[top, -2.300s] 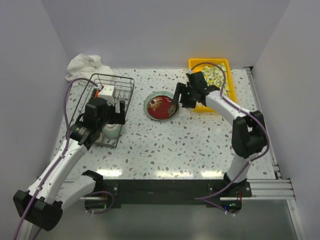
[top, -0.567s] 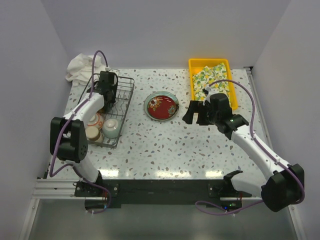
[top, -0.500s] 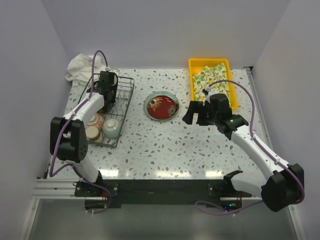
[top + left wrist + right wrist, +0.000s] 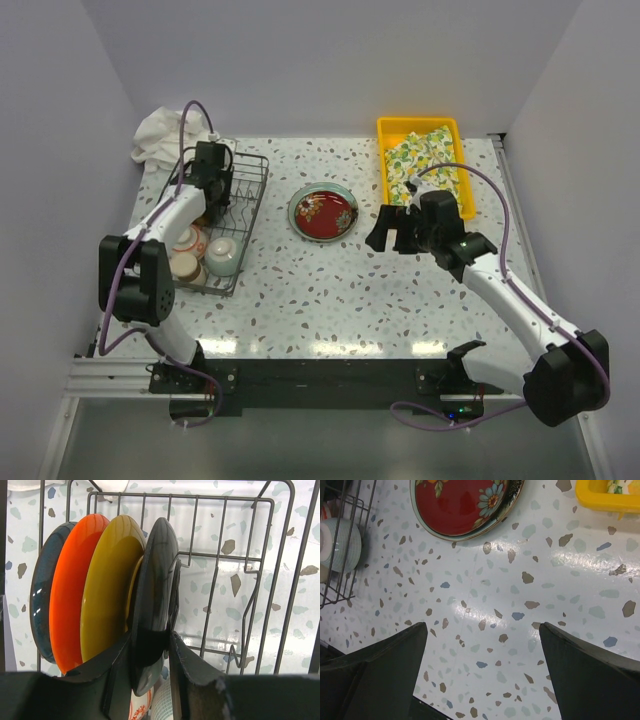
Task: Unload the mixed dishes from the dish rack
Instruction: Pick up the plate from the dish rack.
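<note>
The dish rack stands at the table's left. At its far end my left gripper reaches down among upright plates. In the left wrist view a dark teal plate, an orange plate, a yellow plate and a dark plate stand in a row. My left gripper is shut on the dark plate's lower rim. A red-white bowl and cups sit in the rack's near end. My right gripper hangs open over bare table, right of a patterned red plate lying on a pale green plate.
A yellow tray with a lemon-print cloth lies at the back right. A crumpled white cloth is behind the rack. Rack wires run close on the right of the held plate. Walls close in on both sides.
Since two seconds ago the left gripper has moved from the rack's near end to its far end, and the right gripper has drawn back right from the red plate. Over the last half second, almost nothing.
</note>
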Robot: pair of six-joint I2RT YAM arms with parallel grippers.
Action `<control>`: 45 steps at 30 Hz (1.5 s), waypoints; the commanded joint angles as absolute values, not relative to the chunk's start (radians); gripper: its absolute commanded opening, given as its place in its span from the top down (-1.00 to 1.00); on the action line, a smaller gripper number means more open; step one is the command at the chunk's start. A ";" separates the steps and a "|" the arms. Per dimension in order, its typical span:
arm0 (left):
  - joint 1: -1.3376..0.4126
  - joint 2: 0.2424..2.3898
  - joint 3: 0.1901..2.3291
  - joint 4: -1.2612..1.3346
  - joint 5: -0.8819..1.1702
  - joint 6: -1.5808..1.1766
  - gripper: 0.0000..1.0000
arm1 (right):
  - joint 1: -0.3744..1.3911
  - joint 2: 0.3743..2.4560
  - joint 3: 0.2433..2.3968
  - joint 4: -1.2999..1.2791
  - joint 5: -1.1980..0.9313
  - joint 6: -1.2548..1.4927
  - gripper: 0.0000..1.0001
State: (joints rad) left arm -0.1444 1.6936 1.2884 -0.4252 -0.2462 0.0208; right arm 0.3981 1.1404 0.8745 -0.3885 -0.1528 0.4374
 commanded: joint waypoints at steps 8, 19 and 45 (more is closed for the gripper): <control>-0.103 1.560 1.387 -0.425 -0.112 0.009 1.00 | 0.396 1.114 0.856 -0.337 -0.190 0.456 -0.97; -0.080 1.500 1.439 -0.526 -0.005 0.008 1.00 | 0.396 1.115 0.854 -0.324 -0.219 0.474 -0.97; -0.184 1.229 1.270 -0.574 0.440 0.033 1.00 | 0.394 1.175 0.890 -0.241 -0.363 0.610 -0.96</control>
State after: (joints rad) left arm -0.1177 1.2823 1.2800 -0.5945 0.3962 -0.0216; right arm 0.3981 1.1698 0.8551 -0.2955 -0.3103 0.5621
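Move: The black plate, already between the left fingers, has its middle about 3 cm ahead of and 4 cm below the left hand. Beside it, 3 cm ahead, the yellow plate is about 3 cm to this hand's left and the orange plate 6 cm. The pale green bowl is some 15 cm back, straight behind; the red plate on the table lies roughly 27 cm right, 4 cm back. From the right hand, the black plate is about 42 cm left, 11 cm ahead. Keeping its pinch on the black plate's rim, the left hand lifts first straight up by about 8 cm, then swings back and to the right while still rising, ending some 13 cm higher. Its fingers draw in from a third open to nearly shut partway, and the wrist turns clockwise and rolls left side down, each some 25 degrees. The right hand, open and empty, eases about 3 cm left. ##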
